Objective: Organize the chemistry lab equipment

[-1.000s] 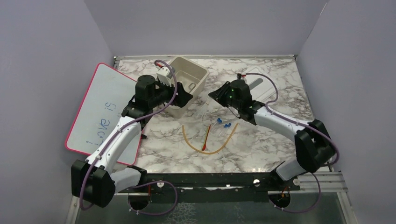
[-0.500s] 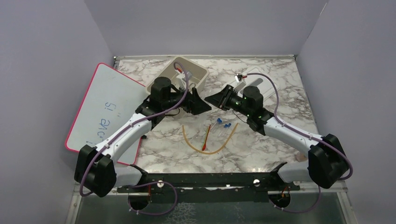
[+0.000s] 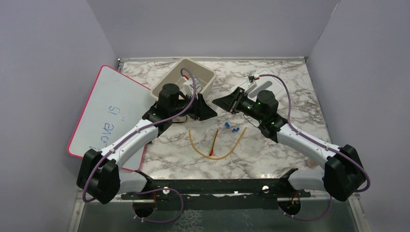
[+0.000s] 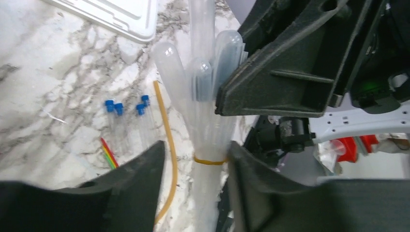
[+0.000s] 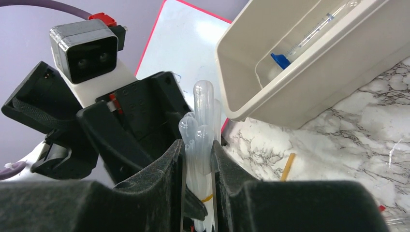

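A bundle of clear tubes [image 5: 203, 123] tied with a yellow rubber band hangs above the table between the two arms. My right gripper [image 5: 198, 147] is shut on it, one finger pressed against each side. My left gripper [image 4: 196, 150] straddles the same bundle [image 4: 208, 96] at the band. Its right finger touches the tubes, while a gap remains on the left, so it is open. On the marble below lie the curved amber rubber tube [image 3: 217, 155], the red-tipped dropper [image 3: 213, 145] and clear tubes with tiny blue caps [image 3: 232, 128]. A blue-based vial [image 5: 279, 60] lies in the tub.
The beige tub [image 3: 211, 76] stands at the back, just behind the left gripper [image 3: 208, 110]. The pink-rimmed whiteboard [image 3: 106, 111] lies at the left under the left arm. The white lid [image 4: 116, 14] lies at the back right. The right gripper [image 3: 223, 101] faces the left one closely.
The left arm swung toward the right gripper over the table's middle while the right gripper rose, and they met at the tube bundle. In the last half second the left jaws narrowed around it. The right grip is unchanged.
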Available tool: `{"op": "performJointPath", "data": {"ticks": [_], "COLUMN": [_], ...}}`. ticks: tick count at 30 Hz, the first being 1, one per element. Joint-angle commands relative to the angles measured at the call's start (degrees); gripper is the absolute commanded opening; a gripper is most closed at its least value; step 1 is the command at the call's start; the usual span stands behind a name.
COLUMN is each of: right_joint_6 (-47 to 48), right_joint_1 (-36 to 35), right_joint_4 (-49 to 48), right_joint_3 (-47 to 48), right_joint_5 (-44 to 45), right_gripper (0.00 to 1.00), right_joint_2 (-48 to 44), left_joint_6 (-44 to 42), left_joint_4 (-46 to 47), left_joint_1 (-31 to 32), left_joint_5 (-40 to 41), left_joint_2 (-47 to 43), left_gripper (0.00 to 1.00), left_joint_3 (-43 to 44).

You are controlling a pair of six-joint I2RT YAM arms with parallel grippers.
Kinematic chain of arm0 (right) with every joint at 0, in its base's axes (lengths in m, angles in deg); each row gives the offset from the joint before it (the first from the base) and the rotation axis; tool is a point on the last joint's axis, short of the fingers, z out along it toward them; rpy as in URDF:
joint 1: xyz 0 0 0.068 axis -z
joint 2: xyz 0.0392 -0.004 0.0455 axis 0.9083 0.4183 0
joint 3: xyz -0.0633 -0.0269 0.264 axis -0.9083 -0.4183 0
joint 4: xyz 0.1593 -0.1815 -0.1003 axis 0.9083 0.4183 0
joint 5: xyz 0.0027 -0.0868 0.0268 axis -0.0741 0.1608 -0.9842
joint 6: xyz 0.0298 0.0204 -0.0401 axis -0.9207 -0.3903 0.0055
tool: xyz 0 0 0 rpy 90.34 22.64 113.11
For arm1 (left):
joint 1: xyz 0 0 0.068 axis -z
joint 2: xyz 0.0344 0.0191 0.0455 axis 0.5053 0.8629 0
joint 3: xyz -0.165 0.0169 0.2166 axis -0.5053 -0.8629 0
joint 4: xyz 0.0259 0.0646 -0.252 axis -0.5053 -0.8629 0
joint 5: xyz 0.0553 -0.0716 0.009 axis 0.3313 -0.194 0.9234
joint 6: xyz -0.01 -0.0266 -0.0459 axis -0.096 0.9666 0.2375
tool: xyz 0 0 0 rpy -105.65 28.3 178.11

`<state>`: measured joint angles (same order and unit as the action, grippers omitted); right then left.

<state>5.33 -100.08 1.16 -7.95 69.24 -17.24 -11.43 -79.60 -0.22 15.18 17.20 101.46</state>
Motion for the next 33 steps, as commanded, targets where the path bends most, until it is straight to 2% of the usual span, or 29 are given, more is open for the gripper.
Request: {"op": "performJointPath", "data": {"ticks": [1,4,7,11,16,23,28,33], "right_joint_6": [0.35,0.24,0.24,0.73,1.37,3.16,3.55,3.95], "right_joint_1": [-0.18,-0.18,-0.19,-0.17,-0.2,-0.18,-0.23,-0.25], "right_joint_4": [-3.03,-3.33,-3.55,-1.21,7.11,15.63,18.53,20.9], "right_joint_3": [-0.95,-0.93,-1.19,-0.65,0.03,-1.64,-3.8,-4.67], "right_joint_5": [-1.73,-1.7,-1.52,-0.66,6.01,12.85,14.22,14.55], "right_gripper": [0.27,0.27,0.32,0.5,0.62,0.63,0.63,0.62], "right_joint_2": [-0.89,-0.77,-0.88,-2.02,-5.46,-12.43,-15.52,-15.93], "left_joint_6": [2.11,1.77,0.35,-4.68,-12.7,-22.66,-29.49,-37.42], "left_joint_4": [3.11,3.12,1.59,-4.57,-15.29,-26.14,-28.21,-32.46], "left_joint_1": [0.66,0.81,0.81,0.81,0.64,-3.74,-8.99,-12.0], "left_joint_5": [-3.81,-4.01,-3.67,1.32,9.16,19.57,27.11,27.3], "left_joint_2": [-0.63,-0.85,-1.14,-1.11,0.36,6.85,13.53,23.28], "left_gripper": [0.39,0.2,0.12,0.11,0.11,0.12,0.16,0.16], "left_joint_3": [-0.1,-0.05,0.18,2.57,9.57,19.66,26.93,37.01]}}
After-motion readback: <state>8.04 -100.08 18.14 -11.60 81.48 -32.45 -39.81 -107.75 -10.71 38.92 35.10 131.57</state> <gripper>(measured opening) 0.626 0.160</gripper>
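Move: The bundle of pipettes stands upright right between my open left fingers. My right fingers still grip it higher up, with its middle about 3 cm below them. From my left hand the bin lies some 15 cm ahead and 11 cm left, about 15 cm lower. The white lid is roughly 15 cm ahead and 22 cm right, the blue-capped tubes about 5 cm back and 8 cm right, both some 20 cm below. I close my left fingers on the pipettes near their rubber band, then open my right fingers to let go of the upper part. My left hand keeps hold and speeds forward about 15 cm and left 10 cm to over the bin, its fingers tipping farther down. My right hand backs off some 5 cm to the right. ##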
